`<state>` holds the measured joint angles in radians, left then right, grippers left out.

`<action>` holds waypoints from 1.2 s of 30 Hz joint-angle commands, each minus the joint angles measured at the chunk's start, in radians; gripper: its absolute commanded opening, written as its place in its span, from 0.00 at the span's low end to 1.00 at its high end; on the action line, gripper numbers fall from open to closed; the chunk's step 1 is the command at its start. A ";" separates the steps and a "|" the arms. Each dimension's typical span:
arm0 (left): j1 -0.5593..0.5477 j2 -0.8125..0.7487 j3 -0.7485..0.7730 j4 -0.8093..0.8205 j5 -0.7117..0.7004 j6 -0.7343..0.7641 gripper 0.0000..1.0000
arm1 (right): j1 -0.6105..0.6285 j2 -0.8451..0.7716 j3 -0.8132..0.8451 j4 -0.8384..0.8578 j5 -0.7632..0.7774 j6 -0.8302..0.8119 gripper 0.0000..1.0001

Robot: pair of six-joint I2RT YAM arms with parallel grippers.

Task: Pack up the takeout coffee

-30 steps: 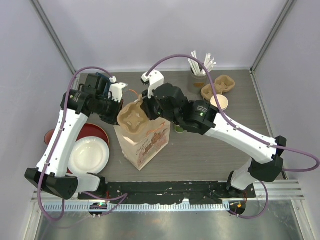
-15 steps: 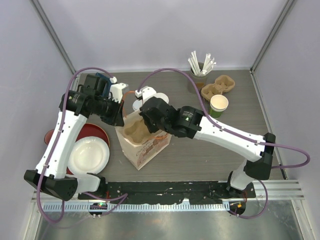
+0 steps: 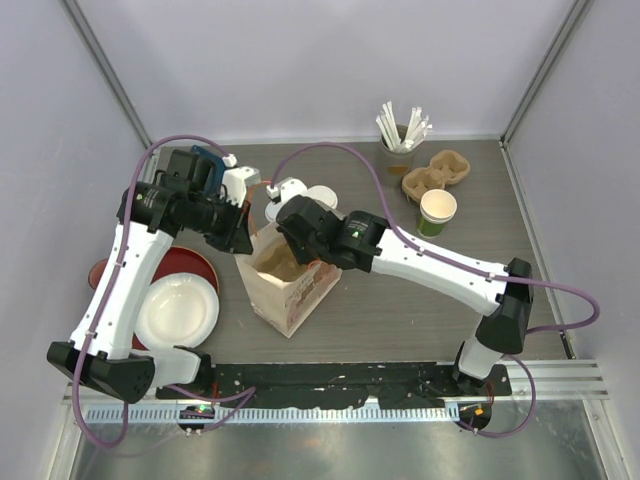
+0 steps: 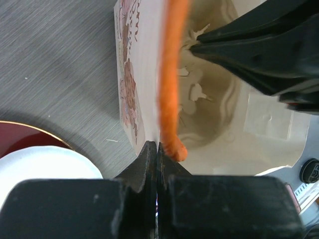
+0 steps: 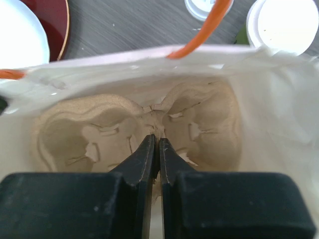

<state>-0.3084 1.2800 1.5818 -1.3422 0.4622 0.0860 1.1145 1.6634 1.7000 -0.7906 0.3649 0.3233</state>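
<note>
A printed paper bag (image 3: 297,292) with an orange handle (image 4: 169,74) stands open at the table's middle. My left gripper (image 4: 157,147) is shut on the bag's rim at its left side (image 3: 246,240). My right gripper (image 5: 155,139) reaches down inside the bag (image 5: 279,109), shut on the centre ridge of a brown cardboard cup carrier (image 5: 89,129), which lies low in the bag (image 3: 282,264). A takeout coffee cup (image 3: 438,210) with a green sleeve stands at the right, apart from both grippers.
Another cup carrier (image 3: 437,172) and a holder of straws (image 3: 400,130) sit at the back right. Two cups with white lids (image 3: 320,197) stand behind the bag. A white plate (image 3: 178,312) rests on a red plate (image 3: 190,262) to the left.
My right gripper has carried the cup carrier from above the bag's mouth down into the bag. The left gripper has kept its hold on the rim.
</note>
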 commanded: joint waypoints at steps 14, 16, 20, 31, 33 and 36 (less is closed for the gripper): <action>-0.005 -0.001 -0.028 0.106 0.000 -0.081 0.00 | 0.031 -0.002 -0.217 0.108 -0.061 -0.004 0.01; -0.003 -0.001 -0.037 0.117 -0.007 -0.080 0.00 | 0.036 -0.002 -0.241 0.109 -0.078 -0.001 0.01; -0.005 0.001 -0.057 0.129 0.022 -0.104 0.00 | 0.044 0.021 -0.255 0.094 -0.093 0.011 0.01; -0.005 0.001 -0.057 0.138 -0.022 -0.117 0.00 | 0.096 -0.022 -0.292 0.112 -0.049 -0.053 0.01; -0.005 0.004 -0.054 0.140 -0.040 -0.121 0.00 | 0.099 -0.033 -0.301 0.119 -0.070 -0.064 0.01; -0.005 0.004 -0.040 0.144 -0.059 -0.129 0.00 | 0.102 -0.022 -0.303 0.087 -0.060 -0.064 0.01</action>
<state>-0.3122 1.2869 1.5215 -1.2568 0.4370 -0.0204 1.2034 1.6737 1.4094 -0.6792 0.3065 0.2878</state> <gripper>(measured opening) 0.010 0.121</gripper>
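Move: The cup carrier is already in the right gripper, inside the mouth of the paper bag; the bag's floor lies some 20 cm below that hand, about 5 cm back and roughly level sideways. One lidded cup stands about 14 cm ahead of this hand and 4 cm to its right, another about 5 cm ahead and 15 cm right. From the left gripper, which holds the bag's rim, the floor is about 12 cm right, 8 cm back and 23 cm below. Lower the right gripper about 10 cm into the bag with the carrier still pinched, fast at first, then easing off while drawing back some 5 cm in all, and tip the fingers a little more downward, turning roughly 15 degrees. Keep the left fingers shut on the bag's rim, letting that hand sink about a centimetre and drift slightly forward. ##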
